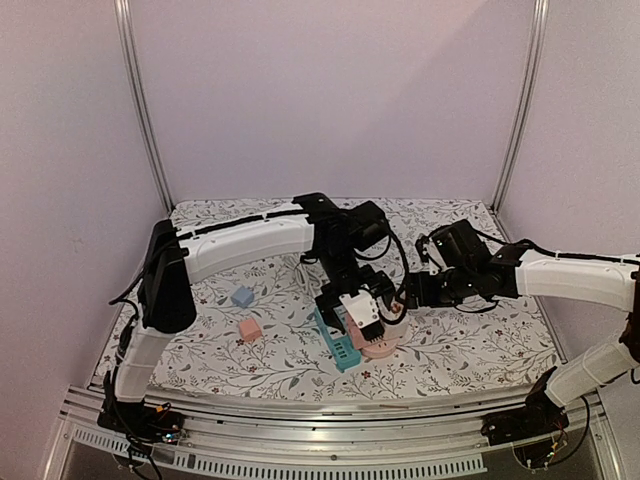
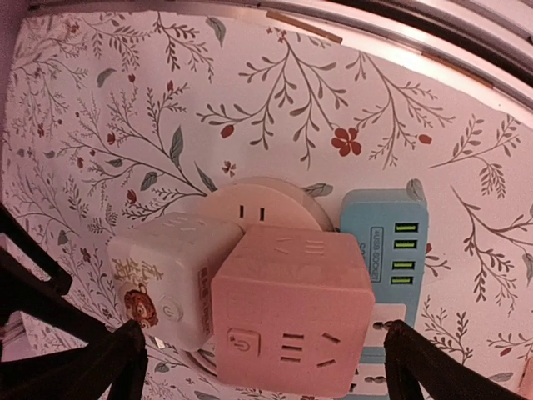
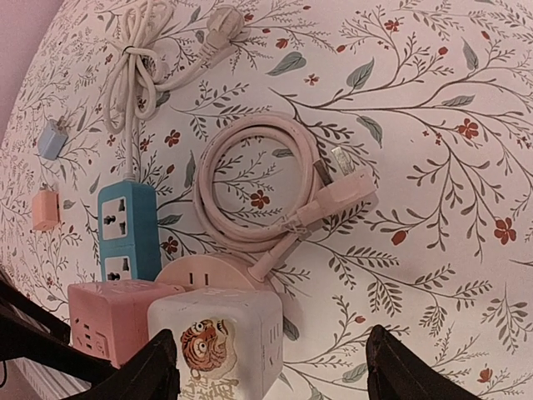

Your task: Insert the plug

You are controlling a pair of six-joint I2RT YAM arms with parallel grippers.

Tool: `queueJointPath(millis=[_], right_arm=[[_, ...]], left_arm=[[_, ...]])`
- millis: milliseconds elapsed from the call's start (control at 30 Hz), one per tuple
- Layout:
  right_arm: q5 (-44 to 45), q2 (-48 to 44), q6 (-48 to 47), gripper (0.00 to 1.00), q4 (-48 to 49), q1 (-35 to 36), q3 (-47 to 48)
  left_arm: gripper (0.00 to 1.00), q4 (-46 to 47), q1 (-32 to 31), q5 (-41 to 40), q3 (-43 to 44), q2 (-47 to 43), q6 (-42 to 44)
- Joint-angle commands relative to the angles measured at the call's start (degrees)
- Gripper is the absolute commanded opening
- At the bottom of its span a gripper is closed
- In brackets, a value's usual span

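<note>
A pink plug [image 3: 346, 190] on a coiled pink cable [image 3: 250, 179] lies flat on the floral table, beyond a round pink socket base [image 3: 204, 273]. On or against that base stand a pink socket cube [image 2: 291, 312] and a white cube with a tiger sticker [image 3: 221, 346]. My left gripper [image 2: 262, 367] is open and hangs over the pink cube, one finger on each side of it. My right gripper [image 3: 275, 379] is open too. The white cube sits by its left finger [image 3: 154, 375], and bare table shows before the other finger.
A blue power strip [image 3: 127, 229] lies beside the round base. A second bundled cable with a plug [image 3: 141, 58] lies farther off. A small blue adapter [image 1: 242, 296] and a small pink adapter [image 1: 250, 329] sit to the left. Both arms crowd the table's middle.
</note>
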Motion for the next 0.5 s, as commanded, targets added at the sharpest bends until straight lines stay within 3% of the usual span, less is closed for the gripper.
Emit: queueJointPath(millis=[0, 233, 467], right_arm=[[0.69, -0.59, -0.57, 0.76, -0.46, 0.35, -0.21], [0.7, -2.04, -1.25, 0.76, -1.55, 0.37, -0.04], [2.37, -3.84, -3.22, 0.77, -2.88, 0.38, 0.91]], left_arm=[[0.99, 2.04, 1.16, 3.08, -1.15, -2.94, -0.93], [0.99, 6.97, 2.3, 5.64, -6.82, -9.17, -2.93], [0.99, 31.8, 2.52, 8.1, -27.21, -23.03, -17.94]])
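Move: The pink plug sits some 6 cm below the left hand's open fingers, about 2 cm to the right and 1 cm back. The white plug stands about 6 cm to the right of the pink plug and 2 cm farther out; the round socket lies beneath the two, about 5 cm to the hand's right, level fore and aft. The blue power strip lies 3 cm to the hand's left and 1 cm back. From the right hand the pink plug is about 11 cm left, 5 cm back and 6 cm lower. Already clear of the pink plug, the left hand lifts away from it, slowly at first and then faster, about 5 cm up with only a slight late drift left, towards the power strip's side. The wrist tilts some 10 to 15 degrees so that the downward fingers slant more to the right, and both fingers stay wide open and empty. ##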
